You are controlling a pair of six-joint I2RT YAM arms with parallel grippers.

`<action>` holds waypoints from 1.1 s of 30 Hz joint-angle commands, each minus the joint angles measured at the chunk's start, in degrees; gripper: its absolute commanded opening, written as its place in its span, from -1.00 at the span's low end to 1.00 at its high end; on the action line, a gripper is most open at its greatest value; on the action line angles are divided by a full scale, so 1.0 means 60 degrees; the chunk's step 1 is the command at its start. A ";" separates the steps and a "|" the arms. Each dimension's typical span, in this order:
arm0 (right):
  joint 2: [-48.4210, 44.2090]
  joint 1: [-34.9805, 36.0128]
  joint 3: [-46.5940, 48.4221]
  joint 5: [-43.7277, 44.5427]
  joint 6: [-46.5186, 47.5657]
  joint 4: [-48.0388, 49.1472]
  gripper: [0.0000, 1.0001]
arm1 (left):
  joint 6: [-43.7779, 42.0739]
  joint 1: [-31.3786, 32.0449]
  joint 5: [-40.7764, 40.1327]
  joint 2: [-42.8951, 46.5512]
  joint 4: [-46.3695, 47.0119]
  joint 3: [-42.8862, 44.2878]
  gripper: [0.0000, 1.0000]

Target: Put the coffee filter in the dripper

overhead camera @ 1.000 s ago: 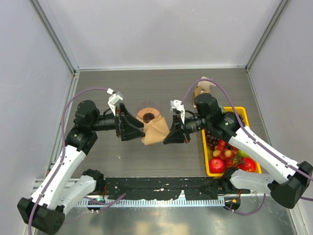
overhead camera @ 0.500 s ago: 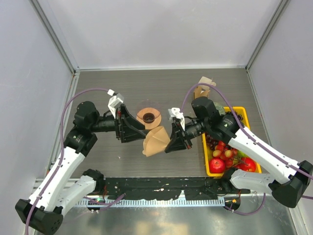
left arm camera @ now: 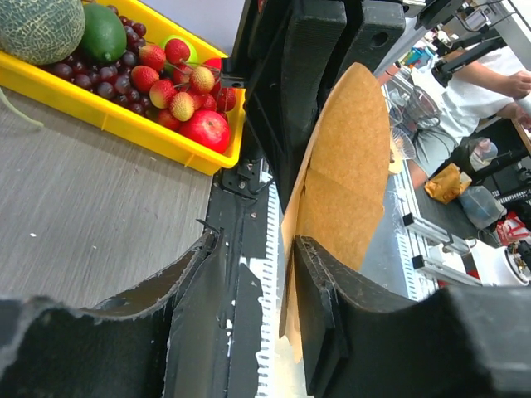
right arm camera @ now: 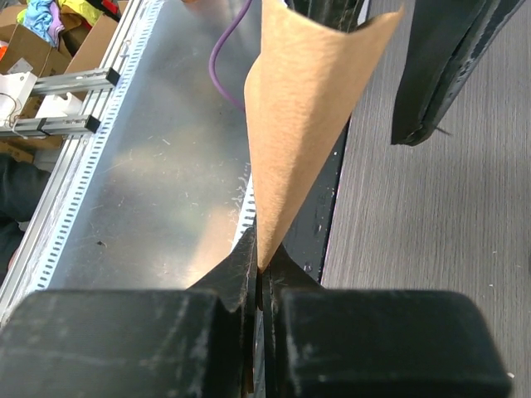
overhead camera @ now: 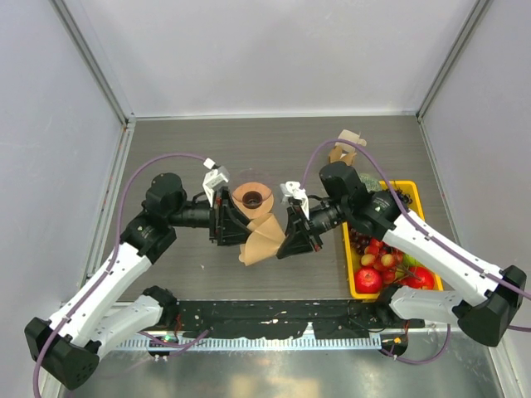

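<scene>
The coffee filter (overhead camera: 264, 236), a tan paper cone, hangs above the table just in front of the dripper (overhead camera: 252, 197). My right gripper (overhead camera: 284, 242) is shut on its pointed end (right arm camera: 303, 124), and the cone opens away from the fingers. My left gripper (overhead camera: 243, 230) has come in from the left and is open. Its jaws stand apart around the filter's free edge (left arm camera: 344, 182), and the paper lies against the inner face of the right finger (left arm camera: 332, 290). The dripper, a small glass cone with an orange-brown collar and a dark centre hole, stands upright on the table behind both grippers.
A yellow tray (overhead camera: 347, 267) of fruit sits at the right, with apples, grapes and a melon (left arm camera: 37, 29) in it (left arm camera: 141, 124). A bunch of brown paper filters (overhead camera: 344, 149) lies behind the tray. A black rail runs along the table's near edge (overhead camera: 274, 311).
The left arm has moved right toward the filter and its jaws have narrowed. The right gripper has carried the filter slightly toward the table's near edge.
</scene>
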State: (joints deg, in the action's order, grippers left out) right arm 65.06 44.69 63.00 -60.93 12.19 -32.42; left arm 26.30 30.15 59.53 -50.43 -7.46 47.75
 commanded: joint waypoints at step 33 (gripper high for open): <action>-0.0267 0.1693 0.1189 0.8338 0.2803 0.0804 0.90 | 0.7481 -0.1187 -0.0664 -0.0750 0.5595 -0.1791 -1.00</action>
State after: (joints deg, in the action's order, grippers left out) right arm 62.17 53.58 67.72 -15.66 26.63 -30.61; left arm 70.08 23.22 56.03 -54.81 23.55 37.12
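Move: The left fingers, half open, straddle the near edge of the coffee filter; the filter's middle is about 3 cm to their right and 2 cm back, level with them. The right fingers are shut on it, its middle some 3 cm ahead and 3 cm left of them, also level. The dripper is about 10 cm straight ahead of the left hand and 12 cm below. From the right hand, the fruit tray's middle is roughly 29 cm right, 8 cm ahead and 22 cm below. The left hand stays in place while it shuts its fingers on the filter's edge, then carries the filter about 5 cm forward towards the dripper, dipping slightly and rising again as it rolls some 30 degrees. Once the left fingers close, the right hand opens wide, lets go of the filter and goes about 9 cm forward, rolling and turning clockwise until its open fingers point left, the filter in front of them. ##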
